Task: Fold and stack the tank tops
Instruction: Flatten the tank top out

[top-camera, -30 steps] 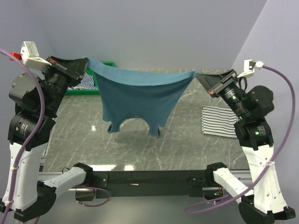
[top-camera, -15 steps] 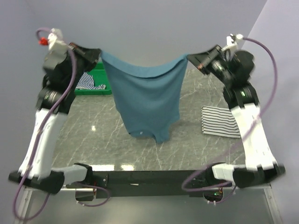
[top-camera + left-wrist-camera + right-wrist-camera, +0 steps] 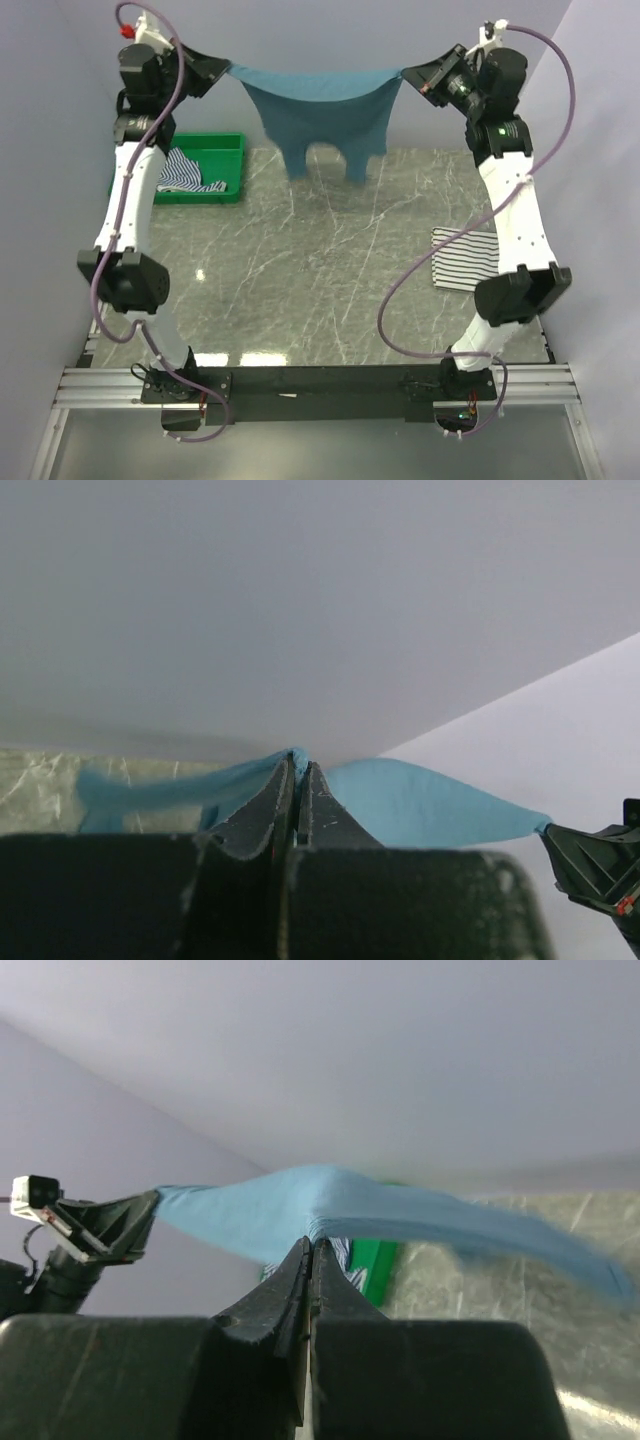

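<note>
The plain teal-blue tank top hangs stretched high over the far edge of the table, straps pointing down. My left gripper is shut on its left hem corner and my right gripper is shut on its right corner. In the left wrist view the gripper pinches blue cloth; in the right wrist view the gripper pinches the same tank top. A white tank top with black stripes lies folded on the table at the right. A blue-and-white striped tank top lies crumpled in the tray.
A green plastic tray sits at the far left of the marble table. Grey walls close in behind and on both sides. Both arms reach up tall, with purple cables looping beside them.
Both arms have pushed toward the back wall, carrying the teal-blue tank top over the far edge of the table. The cloth is now slacker between the grippers.
</note>
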### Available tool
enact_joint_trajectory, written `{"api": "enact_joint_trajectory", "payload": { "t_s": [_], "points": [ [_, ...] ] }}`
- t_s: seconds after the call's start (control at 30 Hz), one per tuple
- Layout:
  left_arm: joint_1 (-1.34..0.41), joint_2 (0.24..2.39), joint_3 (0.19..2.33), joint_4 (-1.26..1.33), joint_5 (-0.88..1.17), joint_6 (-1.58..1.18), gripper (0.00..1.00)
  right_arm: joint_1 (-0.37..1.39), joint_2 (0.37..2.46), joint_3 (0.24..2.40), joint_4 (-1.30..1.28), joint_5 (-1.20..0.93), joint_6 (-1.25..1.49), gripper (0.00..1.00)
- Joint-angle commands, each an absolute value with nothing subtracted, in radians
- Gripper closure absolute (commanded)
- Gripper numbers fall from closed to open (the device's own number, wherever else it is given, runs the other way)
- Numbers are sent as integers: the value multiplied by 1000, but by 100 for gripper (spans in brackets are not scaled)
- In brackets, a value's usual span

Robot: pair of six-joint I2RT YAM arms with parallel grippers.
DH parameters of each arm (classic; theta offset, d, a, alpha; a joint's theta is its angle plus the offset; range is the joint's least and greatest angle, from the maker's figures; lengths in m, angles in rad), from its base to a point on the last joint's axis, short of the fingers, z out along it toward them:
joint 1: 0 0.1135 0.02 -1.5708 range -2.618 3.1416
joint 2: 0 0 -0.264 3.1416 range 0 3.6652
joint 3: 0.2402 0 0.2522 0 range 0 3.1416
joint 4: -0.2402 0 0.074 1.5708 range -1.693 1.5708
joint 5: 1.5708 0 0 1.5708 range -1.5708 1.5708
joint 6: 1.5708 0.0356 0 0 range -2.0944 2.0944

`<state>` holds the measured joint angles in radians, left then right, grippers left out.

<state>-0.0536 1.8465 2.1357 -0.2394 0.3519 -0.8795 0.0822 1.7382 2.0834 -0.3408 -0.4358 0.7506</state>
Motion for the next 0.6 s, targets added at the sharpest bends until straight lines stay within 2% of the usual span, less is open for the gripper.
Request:
{"api": "enact_joint_trajectory", "payload": {
  "t_s": [0.0,0.07,0.27,0.47,0.57],
  "points": [
    [-21,1674,2015,-112,428,-902,99,75,1614,1934,-249,-445,729,100],
    [-21,1640,1913,-97,433,-910,99,72,1545,1806,-232,-430,729,100],
    [-38,1494,1276,21,486,-1018,100,71,1346,1110,-91,-416,768,100],
    [-66,1339,791,-26,399,-1060,99,69,1278,713,-129,-402,715,100],
    [-80,1316,653,-43,396,-1068,99,66,1272,591,-143,-405,703,100]
  ]
}}
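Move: I hold the blue tank top by its hem between my hands, straps hanging. The open middle of the table, where it is to lie, is some 48 cm below: about 6 cm back and 17 cm right of my left hand, 2 cm back and 17 cm left of my right. The green bin is roughly 14 cm ahead and 20 cm left of my left hand; the folded striped tank top is about 11 cm back and 20 cm right of my right, both low down. I swing both hands down together towards the open table, easing back a little first, then plunging: about 40 cm down and nearly 20 cm back towards my bases. Both wrists tip down some 50 degrees on the way, and my shut fingers keep their pinch on the two hem corners, the hem staying spread between them. ##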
